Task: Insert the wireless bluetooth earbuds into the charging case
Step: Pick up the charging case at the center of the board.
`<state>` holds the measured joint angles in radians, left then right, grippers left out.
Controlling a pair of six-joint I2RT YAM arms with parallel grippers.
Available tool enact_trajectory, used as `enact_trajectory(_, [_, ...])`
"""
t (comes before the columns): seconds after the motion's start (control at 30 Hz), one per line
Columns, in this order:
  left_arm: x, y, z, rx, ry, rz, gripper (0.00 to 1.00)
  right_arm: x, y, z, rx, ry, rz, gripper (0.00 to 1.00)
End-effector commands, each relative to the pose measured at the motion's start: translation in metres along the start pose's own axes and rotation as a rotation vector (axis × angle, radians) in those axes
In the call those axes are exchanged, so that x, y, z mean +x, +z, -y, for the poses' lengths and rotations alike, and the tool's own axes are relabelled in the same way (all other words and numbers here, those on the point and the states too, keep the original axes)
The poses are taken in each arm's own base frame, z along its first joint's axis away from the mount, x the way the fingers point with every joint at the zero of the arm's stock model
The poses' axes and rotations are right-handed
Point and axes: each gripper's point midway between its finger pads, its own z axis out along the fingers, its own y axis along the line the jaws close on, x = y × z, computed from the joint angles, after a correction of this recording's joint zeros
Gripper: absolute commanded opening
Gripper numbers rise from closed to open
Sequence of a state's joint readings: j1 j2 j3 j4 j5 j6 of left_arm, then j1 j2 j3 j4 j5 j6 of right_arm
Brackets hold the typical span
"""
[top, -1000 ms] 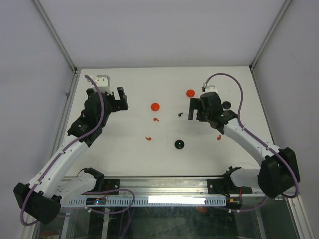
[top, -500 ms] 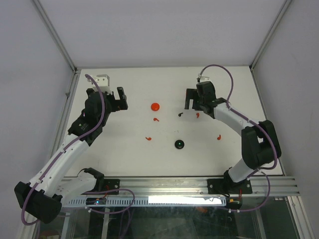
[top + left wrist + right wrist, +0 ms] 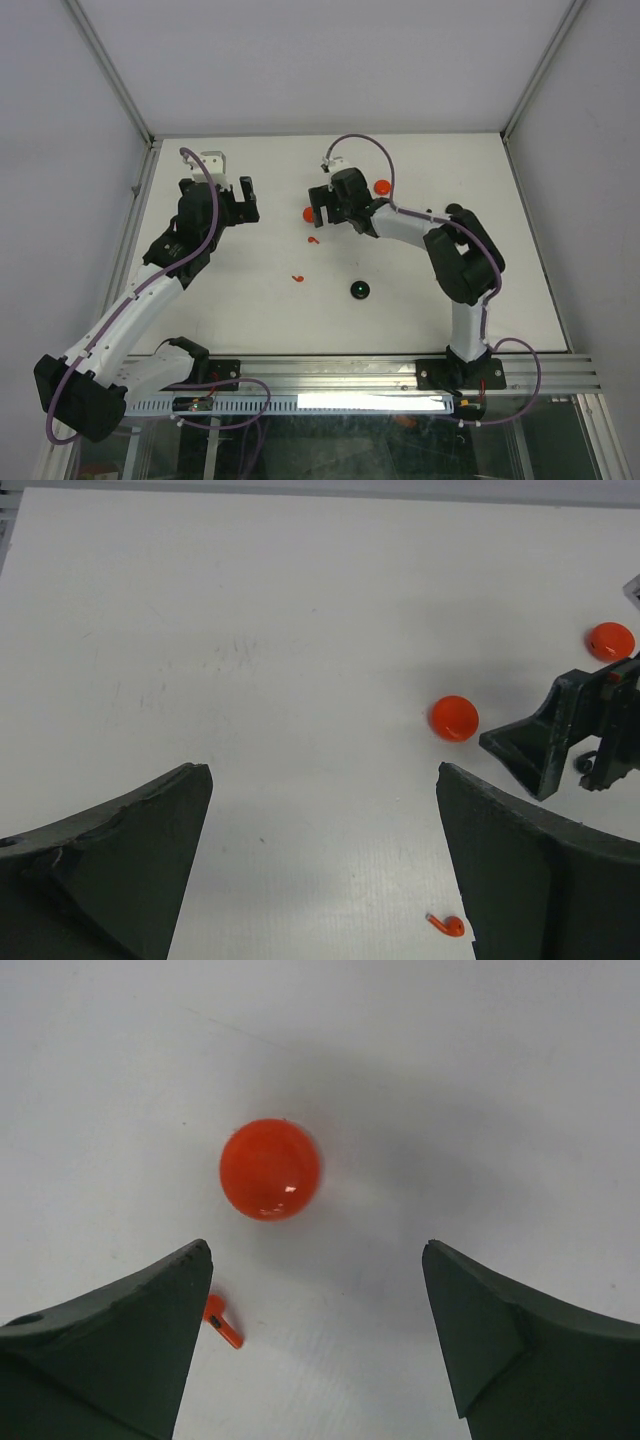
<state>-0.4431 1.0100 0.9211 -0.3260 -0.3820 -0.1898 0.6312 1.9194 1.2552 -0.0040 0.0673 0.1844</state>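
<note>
A red earbud lies on the white table by the inner edge of my right gripper's left finger; it also shows as earbud and earbud. Another red earbud lies nearer the front. A round glossy red disc, seemingly a closed charging case, sits just beyond the fingertips of my right gripper, which is open and holds nothing. The same red disc is half covered by that right gripper. My left gripper hovers open and empty over bare table, left of the disc.
A second red disc sits behind the right arm. A black disc with a green light lies toward the front centre. A small black object rests by the right arm's elbow. White walls enclose the table.
My right arm has swung left across the table, from the right side to the red disc in the middle, its jaws narrowing slightly. The left arm has barely shifted.
</note>
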Motion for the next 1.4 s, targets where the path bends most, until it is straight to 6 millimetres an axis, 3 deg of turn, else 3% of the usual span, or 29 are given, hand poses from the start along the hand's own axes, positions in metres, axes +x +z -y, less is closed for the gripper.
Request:
enact_trajectory(0.0, [-0.008,0.001,0.0,0.013,0.001,0.024,0.99,-0.041,0.012,-0.03,-0.043,-0.058,0.137,0.87])
enact_trajectory(0.13, [-0.007,0.002,0.003,0.029,-0.004,0.02,0.99,-0.032,0.025,-0.041,-0.033,-0.102,0.125,0.83])
enact_trajectory(0.43, [-0.006,0.002,0.006,0.044,-0.008,0.015,0.99,-0.018,0.048,-0.043,0.017,-0.178,0.11,0.7])
enact_trajectory(0.7, [-0.004,0.002,0.007,0.047,-0.011,0.01,0.99,-0.003,0.059,-0.041,0.048,-0.198,0.079,0.66])
enact_trajectory(0.83, [-0.003,0.003,0.011,0.07,-0.015,-0.002,0.99,-0.001,0.058,-0.039,0.05,-0.195,0.085,0.58])
enact_trajectory(1.07, [-0.003,0.007,0.015,0.108,-0.051,-0.026,0.99,-0.02,0.033,-0.046,0.002,-0.193,0.164,0.48])
enact_trajectory(1.37, [0.004,0.013,0.05,0.267,-0.166,-0.118,0.96,-0.044,-0.04,-0.085,-0.128,-0.234,0.347,0.41])
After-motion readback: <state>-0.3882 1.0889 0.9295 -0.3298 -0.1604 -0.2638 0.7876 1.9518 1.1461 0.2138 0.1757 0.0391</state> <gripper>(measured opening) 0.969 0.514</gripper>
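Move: Ahead and to the left of the right hand lies the red charging case, about 1 cm farther out, 5 cm left and 4 cm lower. A red earbud rests about 7 cm back from the case, nearly in line with it; a black earbud lies some 13 cm right of the case and 4 cm nearer the base. From the raised left hand, the case is roughly 10 cm ahead, 15 cm right and 21 cm below. Sweeping left about 5 cm, then sinking some 4 cm to the board, the right hand brings its already narrowing fingers around the red charging case and pinches it by opposite sides. The hand then draws back about 4 cm towards the base while rising around 2 cm, tilting up slightly. Late on, the open left hand eases right and down about 3 cm each. ##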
